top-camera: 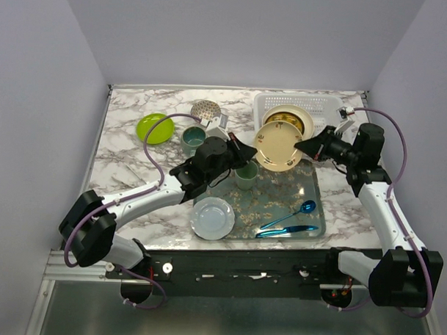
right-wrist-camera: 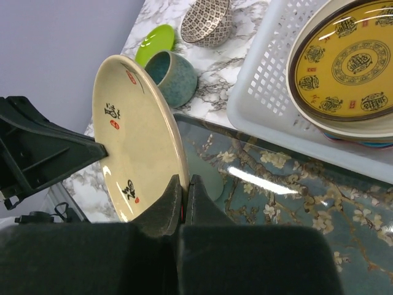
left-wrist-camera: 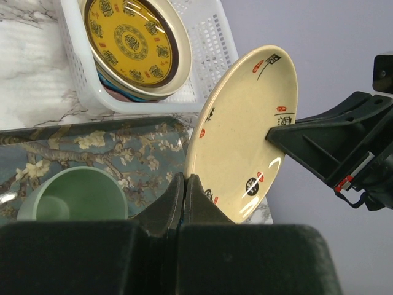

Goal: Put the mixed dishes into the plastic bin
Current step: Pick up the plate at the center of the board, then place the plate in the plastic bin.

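Observation:
A cream plate point(top-camera: 278, 146) with small red and black marks hangs on edge over the tray's far end, in front of the plastic bin point(top-camera: 328, 106). My left gripper point(top-camera: 247, 149) is shut on its left rim, and my right gripper point(top-camera: 303, 144) is shut on the opposite rim. In the left wrist view the plate point(left-wrist-camera: 245, 135) rises from my shut gripper point(left-wrist-camera: 185, 178). The right wrist view shows its rim point(right-wrist-camera: 135, 141) pinched in that gripper point(right-wrist-camera: 184, 181). An amber-yellow plate point(top-camera: 290, 122) lies on a stack in the bin. A lime green plate point(top-camera: 155, 127), a teal mug point(top-camera: 193, 140) and a speckled bowl point(top-camera: 205, 109) sit at the back left.
A floral tray point(top-camera: 310, 196) holds a pale green cup point(top-camera: 245, 175), a pale blue plate point(top-camera: 213, 217) and a blue spoon and knife. The marble tabletop point(top-camera: 121, 164) ends at grey walls on three sides.

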Motion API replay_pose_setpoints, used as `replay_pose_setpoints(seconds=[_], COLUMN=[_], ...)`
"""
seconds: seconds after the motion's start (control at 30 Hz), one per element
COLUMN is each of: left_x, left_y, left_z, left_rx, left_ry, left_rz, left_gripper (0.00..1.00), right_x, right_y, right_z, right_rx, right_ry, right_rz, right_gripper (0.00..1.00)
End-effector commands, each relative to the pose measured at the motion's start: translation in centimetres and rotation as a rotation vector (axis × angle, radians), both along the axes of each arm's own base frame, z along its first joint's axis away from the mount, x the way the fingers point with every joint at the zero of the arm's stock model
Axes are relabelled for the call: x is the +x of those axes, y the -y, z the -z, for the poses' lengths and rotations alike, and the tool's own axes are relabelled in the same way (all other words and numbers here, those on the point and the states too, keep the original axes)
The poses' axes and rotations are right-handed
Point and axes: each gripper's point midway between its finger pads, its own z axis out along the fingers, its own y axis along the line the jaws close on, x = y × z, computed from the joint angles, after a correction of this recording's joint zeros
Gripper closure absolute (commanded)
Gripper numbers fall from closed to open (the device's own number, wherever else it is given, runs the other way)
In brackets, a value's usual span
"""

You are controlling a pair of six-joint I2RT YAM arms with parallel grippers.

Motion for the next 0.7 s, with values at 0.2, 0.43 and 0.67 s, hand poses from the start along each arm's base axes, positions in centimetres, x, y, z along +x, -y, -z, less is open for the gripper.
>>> replay_pose_setpoints(seconds=[0.2, 0.43, 0.67], left_x=[-1.3, -1.3, -1.1], left_y=[0.0, -4.3, -10.3], left_z=[-3.1, -2.9, -4.4], left_rx=[0.019, 0.118, 0.233], left_ry=[0.163, 0.188, 0.227], left_rz=[0.123, 0.144, 0.073], left_gripper=[0.23, 0.06, 0.01], right_x=[-0.3, -0.4, -0.3], right_y=[-0.6, -0.5, 0.0], right_z=[-1.5, -1.6, -1.8], right_rx=[0.011, 0.012, 0.01], right_ry=[0.035, 0.04, 0.054], right_rz=[-0.045, -0.058, -0.064], right_gripper=[1.0, 1.0, 1.0])
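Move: The cream plate hangs between the two hands, each pinching its rim: its middle lies about 7 cm to the left hand's right and 6 cm to the right hand's left, level with both and neither ahead nor back. The green mug is almost under the left hand, some 12 cm down, 1 cm ahead and 2 cm left. From the right hand, the yellow plate stack in the bin lies straight ahead about 18 cm and 14 cm lower. The cream plate changes over to the right hand alone, which stays practically in place and keeps its rim pinched with shut fingers. The left fingers open wide, letting go of the opposite rim, then that hand pulls away left about 7 cm and up about 5 cm, its fingertips tilting up some 10 degrees. ##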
